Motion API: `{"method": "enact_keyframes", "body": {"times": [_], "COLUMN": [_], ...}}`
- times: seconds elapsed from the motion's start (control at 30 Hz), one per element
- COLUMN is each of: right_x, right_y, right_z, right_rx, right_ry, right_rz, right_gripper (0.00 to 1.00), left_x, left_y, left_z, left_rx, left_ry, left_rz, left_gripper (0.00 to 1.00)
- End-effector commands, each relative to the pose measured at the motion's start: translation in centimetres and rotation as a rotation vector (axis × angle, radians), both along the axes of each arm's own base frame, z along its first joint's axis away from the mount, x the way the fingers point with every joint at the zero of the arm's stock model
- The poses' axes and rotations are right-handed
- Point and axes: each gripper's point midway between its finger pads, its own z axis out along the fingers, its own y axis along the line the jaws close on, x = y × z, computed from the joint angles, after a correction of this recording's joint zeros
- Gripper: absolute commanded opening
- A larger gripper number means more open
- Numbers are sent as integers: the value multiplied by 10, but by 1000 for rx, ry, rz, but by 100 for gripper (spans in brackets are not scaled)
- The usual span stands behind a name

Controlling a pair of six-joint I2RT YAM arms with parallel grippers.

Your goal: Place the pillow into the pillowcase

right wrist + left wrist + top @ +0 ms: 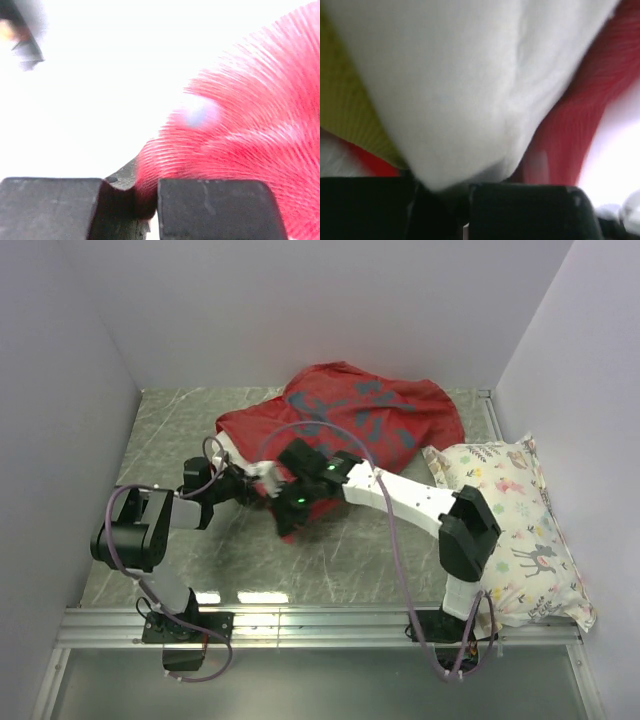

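Note:
The red pillowcase (345,412) lies bunched at the middle back of the table, its duller face with grey marks turned up. In the left wrist view the pillowcase's white cloth (455,85) fills the frame, with its yellow strip (345,100) on the left and red pillowcase cloth (575,125) on the right. My left gripper (465,192) is shut on the pillowcase's pale edge, at the case's near left side (258,478). My right gripper (147,195) is shut on a fold of the pillowcase (240,140), holding it at the case's near edge (290,508).
A white floral animal-print pillow (515,525) lies along the right side of the table beside the right arm. White walls close in the left, back and right. A metal rail (320,625) runs along the near edge.

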Motion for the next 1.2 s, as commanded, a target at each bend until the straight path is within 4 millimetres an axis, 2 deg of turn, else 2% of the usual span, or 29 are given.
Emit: {"method": "enact_keyframes", "body": {"times": [0.0, 0.03, 0.07, 0.1, 0.13, 0.17, 0.2, 0.23, 0.27, 0.3, 0.33, 0.37, 0.43, 0.47, 0.53, 0.57, 0.6, 0.63, 0.67, 0.7, 0.73, 0.8, 0.83, 0.9, 0.93, 0.97, 1.03, 1.13, 1.17], "right_x": [-129, -134, -128, -121, -111, -97, -88, -81, -75, -59, -54, -54, -56, -61, -73, -75, -75, -72, -70, -67, -70, -54, -53, -32, -26, -14, -8, -5, -6], "right_y": [45, 47, 56, 60, 61, 64, 63, 62, 62, 58, 59, 56, 56, 53, 49, 44, 35, 25, 15, 8, -6, -24, -31, -45, -50, -58, -67, -82, -84], "right_z": [123, 141, 120, 113, 108, 86, 79, 73, 72, 73, 71, 86, 88, 102, 99, 97, 87, 71, 59, 50, 32, 33, 38, 52, 66, 79, 106, 100, 98], "right_rx": [349, 374, 327, 299, 265, 221, 207, 200, 208, 221, 231, 260, 280, 310, 298, 284, 233, 186, 140, 117, 77, 98, 124, 165, 194, 229, 277, 240, 243], "right_ry": [116, 130, 170, 164, 149, 187, 211, 255, 291, 302, 307, 274, 215, 173, 142, 139, 153, 162, 189, 201, 254, 273, 291, 297, 281, 271, 215, 147, 155], "right_rz": [550, 603, 606, 607, 603, 570, 541, 501, 470, 416, 391, 385, 384, 397, 430, 434, 419, 407, 386, 368, 336, 252, 224, 148, 131, 94, 84, 59, 52], "right_gripper": [0, 0, 0, 0, 0, 0, 0, 0, 0, 0, 0, 0, 0, 0, 0, 0, 0, 0, 0, 0, 0, 0, 0, 0, 0, 0, 0, 0, 0], "left_x": [47, 49, 48, 47, 43, 37, 32, 22, 16, 10, 7, -4, -9, -19, -14, -15, -14, -16, -23, -36, -22, -21, -26, -21, -32, -31, -25, -9, 18], "left_y": [-7, -12, -14, -15, -16, -16, -14, -7, -1, 6, 21, 30, 48, 48, 52, 51, 45, 45, 47, 54, 71, 95, 114, 142, 147, 154, 177, 202, 216], "left_z": [58, 63, 66, 66, 54, 53, 46, 21, 16, 4, -11, -29, -47, -60, -61, -66, -49, -45, -36, -44, -36, -23, -21, -10, -5, 0, 14, 20, 34], "left_rx": [-56, -49, -40, -25, 16, 34, 58, 132, 172, 214, 290, 328, 381, 382, 400, 404, 387, 399, 392, 422, 497, 578, 619, 686, 666, 674, 729, 849, 998], "left_ry": [-220, -240, -248, -253, -232, -231, -222, -166, -170, -146, -163, -90, -73, -12, -53, -46, -135, -163, -112, -117, -260, -356, -389, -507, -495, -531, -653, -755, -884], "left_rz": [95, 86, 83, 81, 72, 62, 52, 30, 19, 13, 9, -6, -16, -54, -119, -166, -287, -349, -424, -477, -505, -511, -517, -530, -553, -549, -543, -500, -446], "left_gripper": [0, 0, 0, 0, 0, 0, 0, 0, 0, 0, 0, 0, 0, 10, 30, 44, 48, 51, 54, 53, 54, 63, 67, 70, 86, 89, 93, 92, 92]}}
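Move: The pillow's near corner is already pinched in the left fingers. The pillowcase mouth lies about 4 cm ahead of that hand, the exposed pillow strip 12 cm ahead and 8 cm left, and the pillowcase's middle 14 cm ahead and 22 cm right. From the right hand, which already grips the mouth's near hem, the pillow corner is roughly 6 cm ahead, 6 cm left and slightly below; the pillowcase's middle is 20 cm ahead and 16 cm right. The pillowcase hem stays pinched in the right fingers as they pull it up some 11 cm, back and left, dip, then carry it right and up again. The pillow corner is raised slightly by the left hand, then lowered and released; that hand opens wide and withdraws left about 15 cm, rising and rolling some 60 degrees. ##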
